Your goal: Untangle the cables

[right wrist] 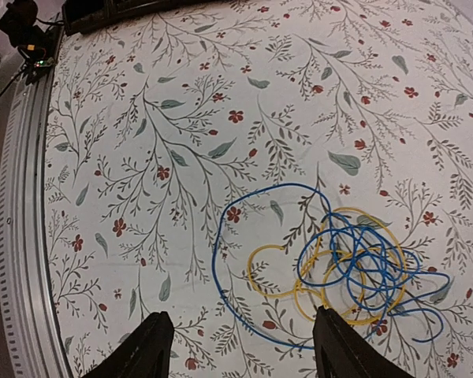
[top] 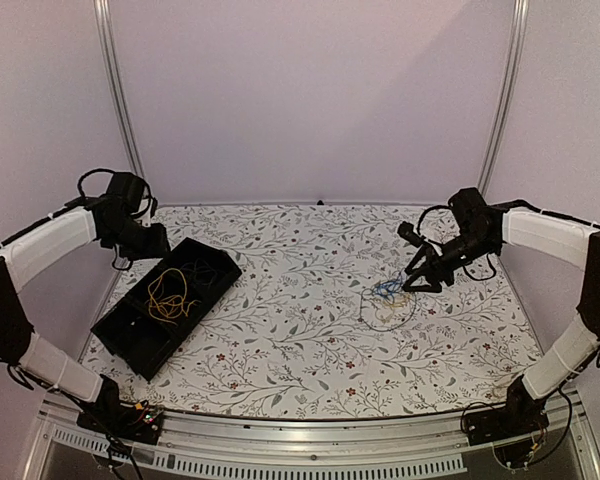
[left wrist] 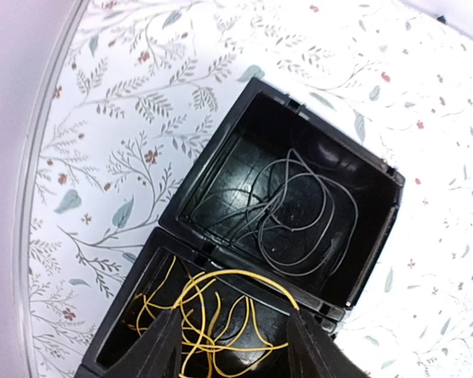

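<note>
On the right of the floral table lies a tangle of a blue cable [right wrist: 355,260] and a yellow cable [right wrist: 277,290], looped through each other [top: 388,295]. My right gripper [right wrist: 244,350] hovers open just above its near side [top: 417,280], touching nothing. On the left, a black tray [top: 195,325] has a loose yellow cable [left wrist: 213,315] in its middle compartment and a dark grey cable [left wrist: 299,216] in its far one. My left gripper [left wrist: 236,350] hangs over the yellow cable with its jaws apart; the top loop ends beside the right finger [left wrist: 311,346].
The tray's near compartment [top: 130,335] holds no cable. A metal rail [top: 310,425] runs along the table's near edge, with both arm bases on it. Pale walls and upright posts [top: 120,100] close in the back and sides.
</note>
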### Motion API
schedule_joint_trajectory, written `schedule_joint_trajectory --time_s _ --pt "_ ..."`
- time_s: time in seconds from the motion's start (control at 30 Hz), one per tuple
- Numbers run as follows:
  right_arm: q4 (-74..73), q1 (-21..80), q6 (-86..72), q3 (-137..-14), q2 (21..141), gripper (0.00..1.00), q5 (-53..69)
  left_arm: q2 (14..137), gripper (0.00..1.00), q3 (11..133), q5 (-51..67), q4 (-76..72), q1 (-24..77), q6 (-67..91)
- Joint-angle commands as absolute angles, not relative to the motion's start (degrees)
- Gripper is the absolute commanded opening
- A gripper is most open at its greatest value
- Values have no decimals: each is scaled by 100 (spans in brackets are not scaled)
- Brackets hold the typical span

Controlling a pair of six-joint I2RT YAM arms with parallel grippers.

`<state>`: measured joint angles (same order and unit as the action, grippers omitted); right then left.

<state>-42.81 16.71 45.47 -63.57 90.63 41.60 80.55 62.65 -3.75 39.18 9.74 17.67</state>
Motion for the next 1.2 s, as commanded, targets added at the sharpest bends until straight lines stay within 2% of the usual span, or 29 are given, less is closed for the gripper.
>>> schedule_joint_trajectory --time_s 0.0,0.23,0.27,0.3,0.33,0.57,0.77,0.9,1.0,1.1,1.17 --pt "-3719 1497 4140 -6553 8723 65 3428 7752 50 6595 -259 4201 987 1163" --pt "-3677 1611 4816 -6291 8627 63 2484 7067 67 6408 424 3454 1034 778" --pt "-3696 1674 4863 -6242 8645 62 2388 6999 75 6362 556 3344 1066 746" --pt "-3695 1755 4938 -6182 8641 62 2289 6916 95 6298 688 3182 1132 726" --pt "-3670 1834 5011 -6118 8616 61 2191 6818 99 6196 800 2964 1241 708" --pt "-3641 2471 5683 -6106 8639 58 1322 6431 100 5774 920 876 2521 798" --pt "-3431 3032 6211 -6180 9039 48 249 7231 100 6108 1228 209 2673 636" --pt "-3232 3185 6450 -6205 9279 44 -206 7253 100 5537 1107 -351 2520 989" --pt "-3153 3207 6595 -6196 9407 43 -336 7301 100 5403 314 -165 2398 1290" --pt "-3068 3225 6804 -6143 9563 42 -583 7692 100 5982 77 721 2325 1276" --pt "-2981 3231 6936 -6120 9738 42 -741 7792 100 6121 41 808 2257 1181"
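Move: Some 7 cm ahead of the right hand, 4 cm to its left and 12 cm below lies the blue-and-yellow tangle; its wide blue loop centres about 6 cm nearer the base. The left hand is over the box, the tangle roughly 52 cm to its right, level with it and 14 cm below. From that hand, the removed yellow cable lies 2 cm back and 2 cm right, the dark cable 4 cm ahead and 9 cm right, both about 12 cm lower. Rising slightly and reaching forward about 4 cm, the right hand then eases back a little and sinks to some 6 cm below its start, towards the tangle, as its leftward-slanting fingers swing to point mostly down and narrow partway. Meanwhile the left hand climbs clear of the box and swings about 14 cm right, dipping at the end, fingers opening wide and tilting up about 30 degrees. ##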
